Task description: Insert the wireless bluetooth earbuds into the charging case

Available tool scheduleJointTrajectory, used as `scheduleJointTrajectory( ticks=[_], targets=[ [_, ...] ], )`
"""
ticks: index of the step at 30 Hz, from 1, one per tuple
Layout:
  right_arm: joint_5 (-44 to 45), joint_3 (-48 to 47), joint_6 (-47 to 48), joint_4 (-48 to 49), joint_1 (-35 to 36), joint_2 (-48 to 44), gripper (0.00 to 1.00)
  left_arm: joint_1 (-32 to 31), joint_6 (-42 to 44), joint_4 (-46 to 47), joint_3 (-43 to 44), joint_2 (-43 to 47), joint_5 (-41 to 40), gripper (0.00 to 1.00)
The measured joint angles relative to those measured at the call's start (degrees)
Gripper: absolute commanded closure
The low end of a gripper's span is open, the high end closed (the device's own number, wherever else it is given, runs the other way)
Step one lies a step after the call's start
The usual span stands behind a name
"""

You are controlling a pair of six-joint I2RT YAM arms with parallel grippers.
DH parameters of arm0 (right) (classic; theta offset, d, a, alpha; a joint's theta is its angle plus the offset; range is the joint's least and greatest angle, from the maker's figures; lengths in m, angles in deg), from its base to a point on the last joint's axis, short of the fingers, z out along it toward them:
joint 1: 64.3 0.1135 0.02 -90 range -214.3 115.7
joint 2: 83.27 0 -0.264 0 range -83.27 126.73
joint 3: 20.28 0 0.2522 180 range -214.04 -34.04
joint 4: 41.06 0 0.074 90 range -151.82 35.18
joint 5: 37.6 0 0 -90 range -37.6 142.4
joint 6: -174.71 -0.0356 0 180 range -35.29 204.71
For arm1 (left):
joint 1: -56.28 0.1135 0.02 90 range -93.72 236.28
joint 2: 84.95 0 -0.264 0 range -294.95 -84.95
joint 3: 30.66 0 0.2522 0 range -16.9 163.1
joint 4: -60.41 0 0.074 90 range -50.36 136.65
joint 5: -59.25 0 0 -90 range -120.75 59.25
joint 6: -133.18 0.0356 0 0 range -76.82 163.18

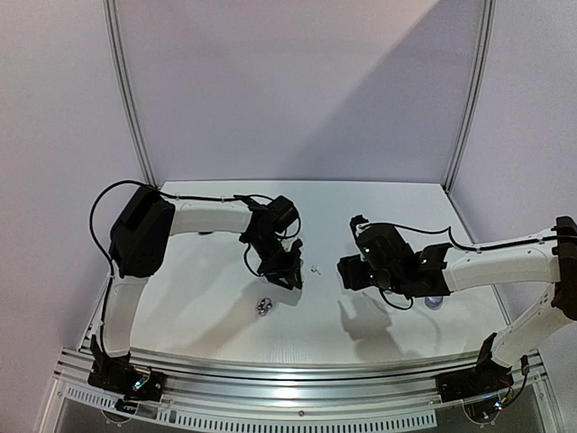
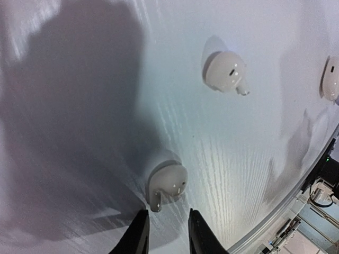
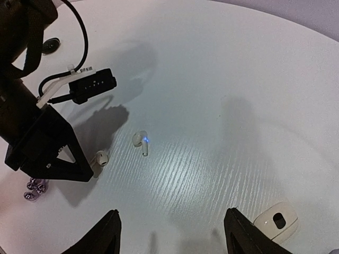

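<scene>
Two white earbuds lie on the white table. One earbud [image 2: 168, 182] [image 3: 100, 157] rests just beyond the tips of my left gripper [image 2: 167, 233] [image 1: 290, 278], whose jaws stand a little apart with nothing between them. The other earbud [image 2: 226, 72] [image 3: 140, 140] [image 1: 315, 269] lies farther out and shows a blue light. My right gripper [image 3: 174, 233] [image 1: 347, 272] hovers wide open above bare table, holding nothing. The white charging case [image 3: 275, 221] [image 2: 330, 78] lies closed beside its right finger. A cluster of small silvery balls [image 3: 34, 189] [image 1: 263, 307] sits near the left gripper.
A small black oval thing [image 3: 50, 45] lies at the far left under the left arm's cable. The table's front rail [image 1: 297, 379] runs along the near edge. White walls stand behind the table.
</scene>
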Motion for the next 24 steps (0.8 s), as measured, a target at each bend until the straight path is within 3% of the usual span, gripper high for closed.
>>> scheduleJointTrajectory(
  ticks=[10,15,18,23,24],
  targets=[
    [-2.4,-0.1,-2.4,-1.0,-5.8,-3.2,0.34,-0.1,0.1,-0.7,-4.1,4.0,2.8,0.75],
    [-6.4,-2.6,-4.2,-7.5,-12.2,-3.3,0.24,0.8,3.3,0.6,-5.7,11.6,3.8,0.71],
    [-10.0,-6.1,-5.1,-13.8,-17.3,-3.2,0.14,3.1,7.0,2.4,-5.7,17.3,3.8,0.54],
    [-13.2,-12.8,-7.3,-23.6,-22.6,-1.1,0.08,13.2,12.1,5.8,-6.1,25.4,6.3,0.10],
    [-13.8,-13.6,-8.1,-25.0,-23.0,-0.4,0.08,15.8,13.0,7.1,-6.9,27.1,6.7,0.05]
  ],
)
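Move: The nearer white earbud lies just by the left fingertips, roughly 2 cm ahead and 1 cm to the right, about 1 cm lower; the other is about 6 cm ahead and 6 cm right of that hand, the silver earbuds about 6 cm back and 7 cm left. From the right hand the white charging case is some 12 cm right, 4 cm ahead and 11 cm below, with the purple case about 24 cm right and 1 cm back. The left hand, its fingers already parted beside the nearer white earbud, eases back about 2 cm, then rises fast away from the earbuds, ending some 20 cm higher and around 8 cm farther forward and to the left, its fingers swinging out of their downward pointing by about 30 degrees and opening wide. Meanwhile the right hand carries nothing and travels about 10 cm right and 6 cm forward, rising only slightly, to come over the white charging case, tipping its fingers down and turning clockwise by close to 20 degrees as they open wider. ##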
